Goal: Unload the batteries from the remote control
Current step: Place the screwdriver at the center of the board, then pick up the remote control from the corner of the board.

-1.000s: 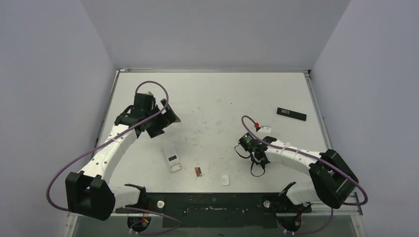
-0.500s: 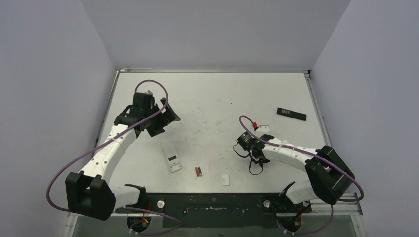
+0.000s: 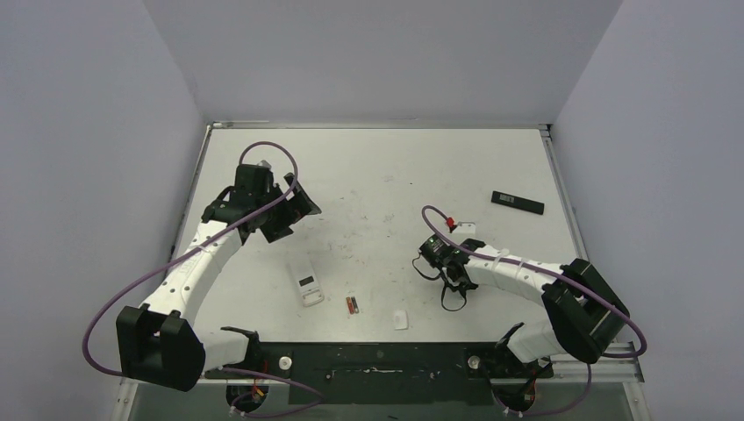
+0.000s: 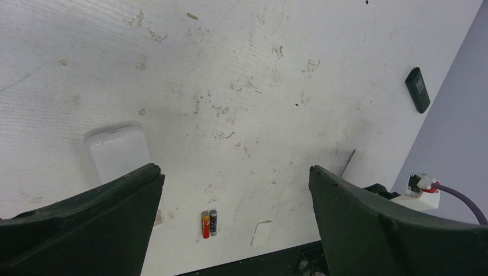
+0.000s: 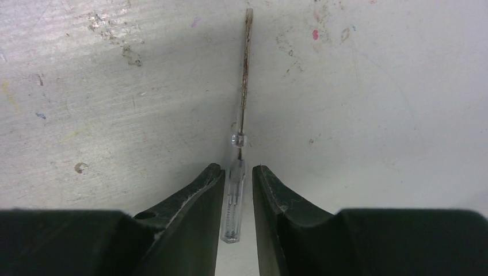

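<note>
The white remote control (image 3: pixel 306 284) lies near the front of the table, partly hidden by my left finger in the left wrist view (image 4: pixel 118 152). Two batteries (image 3: pixel 352 305), one reddish and one dark, lie side by side to its right (image 4: pixel 209 223). My left gripper (image 3: pixel 294 221) hangs wide open above the table behind the remote, holding nothing (image 4: pixel 234 170). My right gripper (image 3: pixel 425 265) is low over the table at centre right. Its jaws (image 5: pixel 238 169) stand slightly apart around a clear-handled screwdriver (image 5: pixel 241 115) lying on the table, with a thin gap on each side.
A small white plastic piece (image 3: pixel 401 319) lies right of the batteries near the front edge (image 4: pixel 260 232). A black remote (image 3: pixel 517 203) rests at the far right (image 4: pixel 417 89). Grey walls close in the table (image 3: pixel 377 167) on three sides.
My right gripper's jaws have parted a little off the screwdriver handle, and that arm has shifted slightly left. The left arm has barely moved.
</note>
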`<state>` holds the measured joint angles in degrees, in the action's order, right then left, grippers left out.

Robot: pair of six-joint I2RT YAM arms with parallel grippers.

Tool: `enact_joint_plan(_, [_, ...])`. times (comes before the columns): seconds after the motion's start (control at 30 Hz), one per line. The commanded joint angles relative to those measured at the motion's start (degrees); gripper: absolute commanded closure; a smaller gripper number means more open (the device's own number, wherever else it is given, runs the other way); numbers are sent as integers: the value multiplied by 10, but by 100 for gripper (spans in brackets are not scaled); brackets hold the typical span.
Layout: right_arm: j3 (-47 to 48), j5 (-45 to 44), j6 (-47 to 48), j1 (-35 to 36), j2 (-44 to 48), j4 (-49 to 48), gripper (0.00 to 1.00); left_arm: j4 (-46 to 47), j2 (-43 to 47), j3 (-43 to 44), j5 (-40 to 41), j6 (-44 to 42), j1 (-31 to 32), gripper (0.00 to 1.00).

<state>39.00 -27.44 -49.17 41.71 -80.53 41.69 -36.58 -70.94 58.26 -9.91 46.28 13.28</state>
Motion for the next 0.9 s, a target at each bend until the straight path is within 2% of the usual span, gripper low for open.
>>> enact_joint_plan(0.0, [13,-17,2,5,11,0,74,26,6,2,-12,-2,-8,3])
enact_joint_plan(0.1, [18,-20,2,5,22,5,72,27,6,1,-14,-3,-9,3])
enact_joint_plan(0.27, [42,-16,15,5,67,5,60,25,10,3,-9,-5,-12,3])
enact_joint_plan(0.33, [49,-20,25,1,101,-11,49,23,11,4,-8,-8,-12,3])
enact_joint_plan(0.47, [68,-56,47,-23,160,-29,34,18,15,9,-4,-17,-11,3])
enact_joint_plan(0.53, [81,-75,50,-41,175,-30,20,18,18,7,-3,-20,-11,3])
enact_joint_plan(0.6, [92,-78,58,-64,182,-34,14,18,21,8,-2,-22,-11,3])
enact_joint_plan(0.7, [105,-65,71,-113,179,-47,10,17,28,6,-1,-26,-12,3])
enact_joint_plan(0.87, [138,73,64,-279,160,-83,4,17,44,-13,-9,-27,-12,3])
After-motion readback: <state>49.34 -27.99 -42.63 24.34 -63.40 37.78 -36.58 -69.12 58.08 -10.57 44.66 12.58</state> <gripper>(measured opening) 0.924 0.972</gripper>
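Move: The screwdriver lies on the board right at the right gripper, its handle between the slightly parted fingers and its middle about 2 cm ahead of and 1 cm below them, shaft pointing forward. From the right hand, the white battery cover is some 16 cm left and 8 cm back, the batteries roughly 27 cm left and 5 cm back, and the black remote about 25 cm ahead and 18 cm right. From the left hand, the screwdriver is roughly 42 cm right, 9 cm back and 16 cm down. Bring the right gripper up off the screwdriver, spreading its barely parted fingers almost fully as it climbs about 13 cm. Carry it forward some 9 cm over the shaft in the same sweep, bending rightwards in the later part, on the black remote's side, and tip the fingers up and outward by about 25 degrees with a slight clockwise turn. ##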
